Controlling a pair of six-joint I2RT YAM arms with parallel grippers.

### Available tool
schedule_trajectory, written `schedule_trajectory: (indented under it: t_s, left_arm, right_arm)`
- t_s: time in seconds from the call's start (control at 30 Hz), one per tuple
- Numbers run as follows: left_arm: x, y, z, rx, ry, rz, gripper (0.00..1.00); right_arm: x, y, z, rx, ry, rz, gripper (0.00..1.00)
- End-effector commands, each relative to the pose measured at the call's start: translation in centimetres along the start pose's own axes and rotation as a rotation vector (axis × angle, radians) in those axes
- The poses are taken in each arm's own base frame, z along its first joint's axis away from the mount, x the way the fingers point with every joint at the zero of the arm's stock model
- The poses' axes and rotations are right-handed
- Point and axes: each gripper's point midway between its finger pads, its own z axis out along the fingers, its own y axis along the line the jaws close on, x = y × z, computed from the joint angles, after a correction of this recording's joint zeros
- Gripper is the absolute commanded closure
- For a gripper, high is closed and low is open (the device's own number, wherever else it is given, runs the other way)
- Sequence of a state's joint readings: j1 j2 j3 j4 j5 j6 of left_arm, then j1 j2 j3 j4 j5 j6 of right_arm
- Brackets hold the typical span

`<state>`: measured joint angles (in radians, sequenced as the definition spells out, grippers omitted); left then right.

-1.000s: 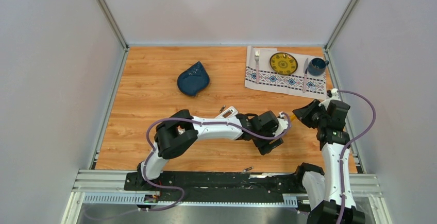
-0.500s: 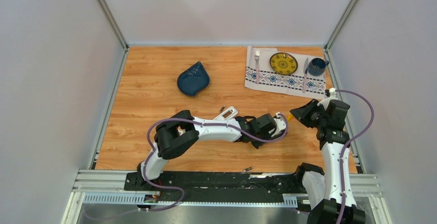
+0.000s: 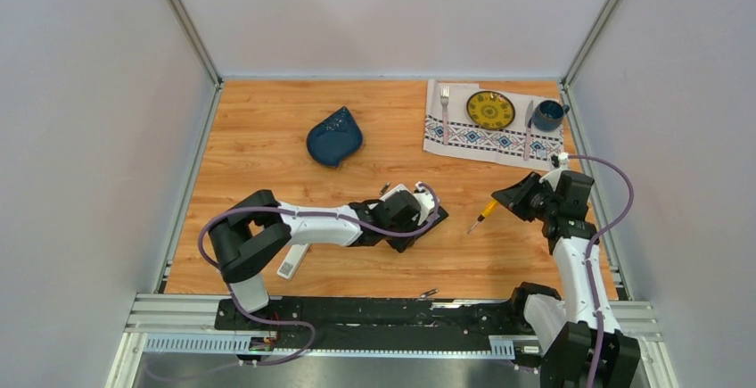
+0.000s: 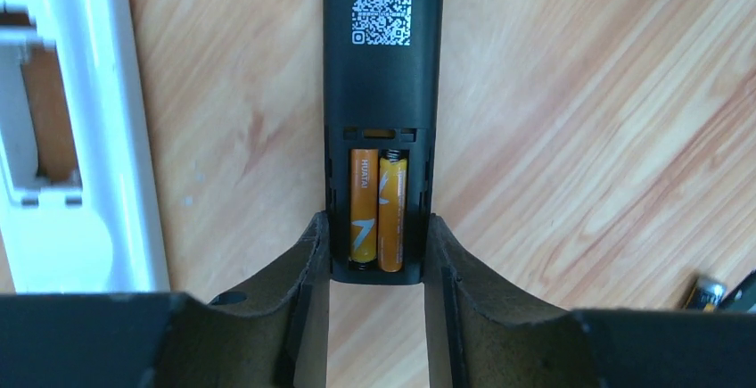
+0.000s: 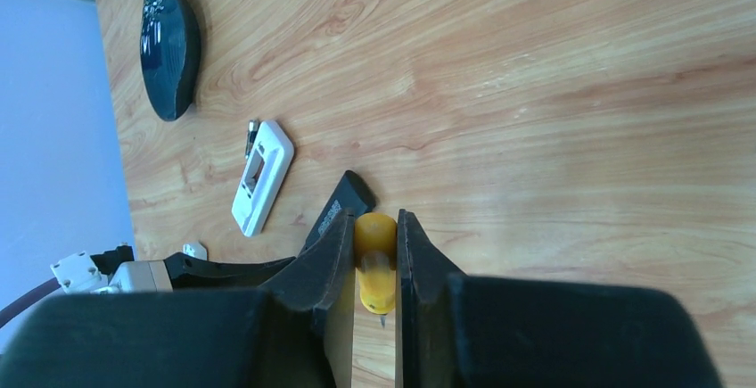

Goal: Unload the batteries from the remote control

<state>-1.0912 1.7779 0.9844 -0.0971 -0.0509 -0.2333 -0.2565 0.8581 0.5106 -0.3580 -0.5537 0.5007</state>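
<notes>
The black remote control (image 4: 382, 58) lies back up on the wood with its battery bay uncovered. Two orange-gold batteries (image 4: 364, 205) sit side by side in the bay. My left gripper (image 4: 377, 220) is opening at the remote's near end, one finger on each side. From above, the left gripper (image 3: 412, 220) covers most of the remote (image 3: 437, 218). My right gripper (image 5: 375, 220) is shut on an orange-handled screwdriver (image 5: 375, 268). That screwdriver (image 3: 484, 212) points down-left, a short way right of the remote.
A white remote (image 4: 62, 147) with an empty open bay lies beside the black one. A loose dark battery (image 4: 709, 292) and small slim pieces (image 3: 385, 188) lie nearby. A blue dish (image 3: 334, 136) sits mid-table. A placemat (image 3: 464, 138) with plate, cutlery and mug lies back right.
My left arm has drawn back to the left, its elbow swinging outward. Its jaws have narrowed onto the black remote's end. The right gripper has shifted slightly left with the screwdriver.
</notes>
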Motion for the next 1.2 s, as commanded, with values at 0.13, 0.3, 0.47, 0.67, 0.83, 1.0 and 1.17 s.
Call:
schedule_trajectory:
  t_s: [0.13, 0.3, 0.47, 0.67, 0.83, 1.0, 1.17]
  left_arm:
    - [7.2, 0.5, -1.6, -0.035, 0.15, -0.126, 0.43]
    - [7.5, 0.2, -2.3, -0.021, 0.15, -0.143, 0.34]
    - [8.1, -0.6, -2.2, 0.017, 0.175, -0.115, 0.34]
    - [6.9, -5.0, -1.5, 0.14, 0.171, -0.011, 0.39]
    - [3.1, -9.3, 0.3, 0.254, 0.132, 0.061, 0.4]
    - [0.4, -9.9, 3.3, 0.223, 0.125, 0.106, 0.39]
    - [-1.4, -10.4, 2.9, 0.249, 0.087, 0.15, 0.38]
  right_arm:
    - [-0.1, 2.4, 1.7, -0.081, 0.009, -0.028, 1.0]
    - [-0.5, 2.6, 1.7, -0.084, 0.004, -0.043, 1.0]
    - [-0.5, 2.7, 1.7, -0.084, 0.006, -0.047, 1.0]
    - [-0.5, 2.6, 1.7, -0.083, 0.005, -0.053, 1.0]
    - [-0.6, 2.7, 1.4, -0.074, 0.006, -0.066, 1.0]
    - [-0.7, 2.6, 0.9, -0.059, -0.005, -0.086, 1.0]
    - [-0.7, 2.6, 0.8, -0.056, -0.006, -0.09, 1.0]
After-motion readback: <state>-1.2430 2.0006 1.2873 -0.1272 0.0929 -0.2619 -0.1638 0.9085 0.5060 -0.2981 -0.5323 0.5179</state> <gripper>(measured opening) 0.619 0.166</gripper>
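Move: The left gripper holds the black remote by its battery end on the table; the remote's middle lies about 5 cm to its right and 3 cm ahead. The white remote is some 10 cm ahead and 3 cm left, the loose battery about 11 cm back and 6 cm right. The yellow screwdriver hangs some 16 cm right, 4 cm ahead and 6 cm higher. From the right hand, the black remote's middle is about 13 cm left, 4 cm back and 10 cm below. Ease the left gripper about 3 cm back and left, opening its fingers to let go of the black remote, then sweep it low over the table some 12 cm right and 4 cm back, pushing the battery end round. Shift the right gripper about 2 cm left, towards the black remote, and hold there, still gripping the screwdriver. ##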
